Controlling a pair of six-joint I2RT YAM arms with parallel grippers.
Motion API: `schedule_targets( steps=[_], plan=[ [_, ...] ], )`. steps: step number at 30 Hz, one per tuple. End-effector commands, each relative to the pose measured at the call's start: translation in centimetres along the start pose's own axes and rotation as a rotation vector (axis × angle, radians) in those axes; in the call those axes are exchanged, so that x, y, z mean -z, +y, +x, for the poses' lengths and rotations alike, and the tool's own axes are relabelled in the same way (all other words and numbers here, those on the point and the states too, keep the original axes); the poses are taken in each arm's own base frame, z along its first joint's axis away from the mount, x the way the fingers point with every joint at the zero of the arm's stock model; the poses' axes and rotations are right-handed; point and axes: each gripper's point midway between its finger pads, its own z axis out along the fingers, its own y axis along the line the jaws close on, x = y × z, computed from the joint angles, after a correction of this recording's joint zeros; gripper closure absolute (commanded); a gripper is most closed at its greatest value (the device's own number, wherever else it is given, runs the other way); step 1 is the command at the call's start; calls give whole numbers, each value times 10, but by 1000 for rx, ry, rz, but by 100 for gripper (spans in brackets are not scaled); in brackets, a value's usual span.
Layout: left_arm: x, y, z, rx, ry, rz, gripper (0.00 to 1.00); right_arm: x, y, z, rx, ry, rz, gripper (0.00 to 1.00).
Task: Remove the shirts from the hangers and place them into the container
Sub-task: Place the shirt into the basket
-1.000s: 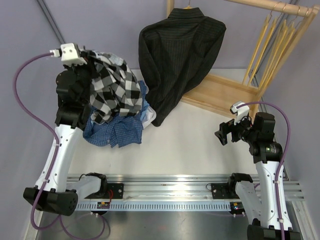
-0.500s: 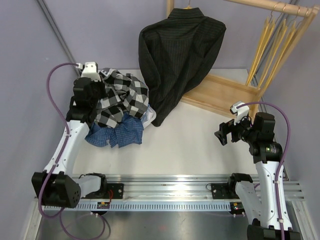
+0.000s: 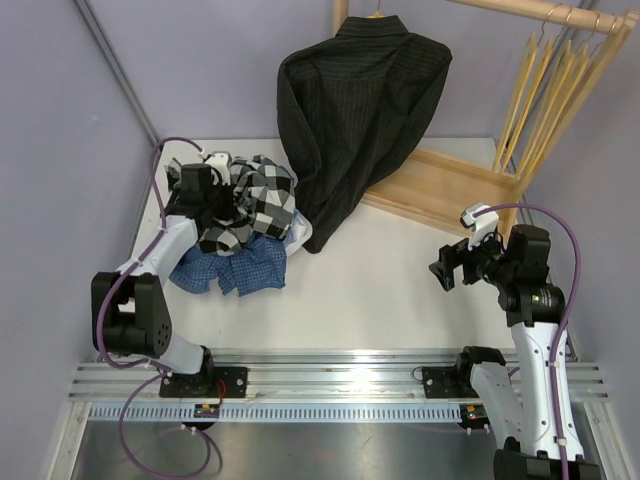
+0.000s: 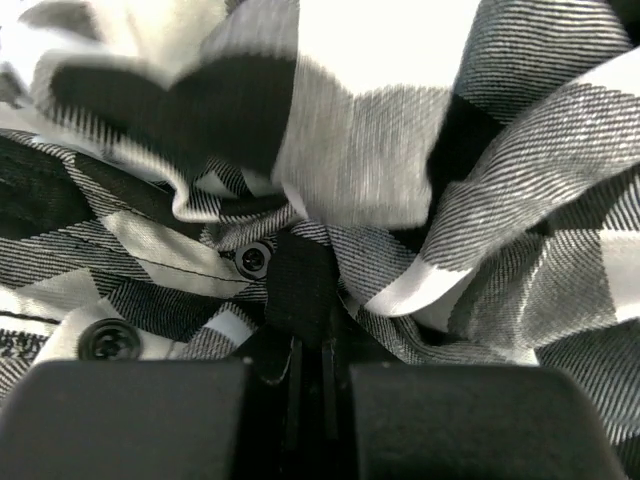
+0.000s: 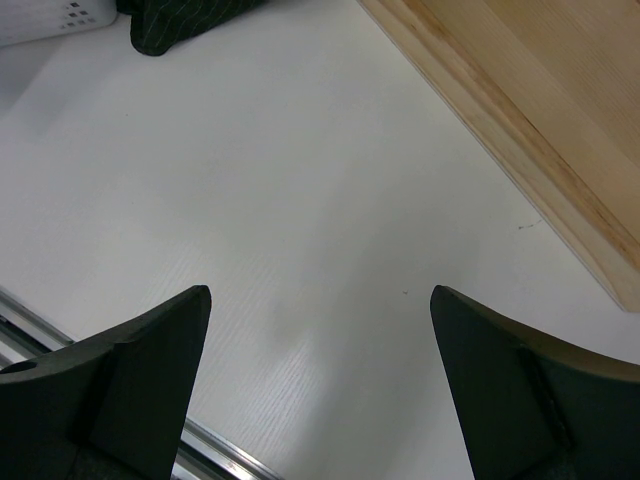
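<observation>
My left gripper point(image 4: 305, 342) is shut on a dark fold of the black-and-white check shirt point(image 4: 420, 150), which fills the left wrist view. From above, that gripper point(image 3: 212, 190) sits low on the clothes pile at the table's left, with the check shirt point(image 3: 255, 198) bunched on top of a blue check shirt point(image 3: 235, 268). The container point(image 5: 55, 15) shows only as a white perforated corner; the pile hides the rest of it. A black pinstriped shirt point(image 3: 360, 105) hangs on the rail. Several bare hangers point(image 3: 548, 90) hang at the right. My right gripper point(image 3: 450, 265) is open over bare table point(image 5: 320, 200).
The wooden rack base point(image 3: 450, 185) lies at the back right under the wooden rail point(image 3: 545, 12); its edge point(image 5: 540, 150) is close to my right gripper. The pinstriped shirt's hem point(image 5: 185, 25) reaches the table near the container. A metal rail point(image 3: 340, 365) runs along the near edge.
My left arm has come down, lowering the check shirt from high above the pile onto it. The right arm has not moved.
</observation>
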Motion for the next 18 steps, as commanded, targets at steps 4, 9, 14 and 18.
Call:
schedule_targets(
  steps=[4, 9, 14, 18],
  plan=[
    [9, -10, 11, 4, 74, 47, 98, 3, 0, -7, 18, -33, -2, 0],
    [43, -16, -29, 8, -73, 51, 47, 3, 1, -8, 22, -37, -4, 0],
    [96, -29, -75, 10, -245, 83, 9, 3, 1, -8, 21, -36, -1, 1],
    [130, -34, -94, -3, -331, 90, 1, 3, 0, -8, 22, -37, 1, 1]
  ],
)
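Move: The left hand is closed on the checkered shirt, down in the heap over the basket, whose middle lies about 6 cm back, 3 cm to its right and 8 cm below. The blue patterned shirt's uncovered part is some 15 cm straight back and 5 cm lower; the dark shirt's lower end hangs about 20 cm to the right, 9 cm back. From the right hand, the basket's middle is roughly 12 cm ahead, 49 cm left and 17 cm below. Up and somewhat back goes the left hand, after barely a pause in the heap: its fingers open wide from their pinch on the checkered shirt and it lifts off the basket pile by about 11 cm, drawing back some 4 cm. The fingers come free of the cloth as the hand tips upward roughly 10 to 15 degrees. ##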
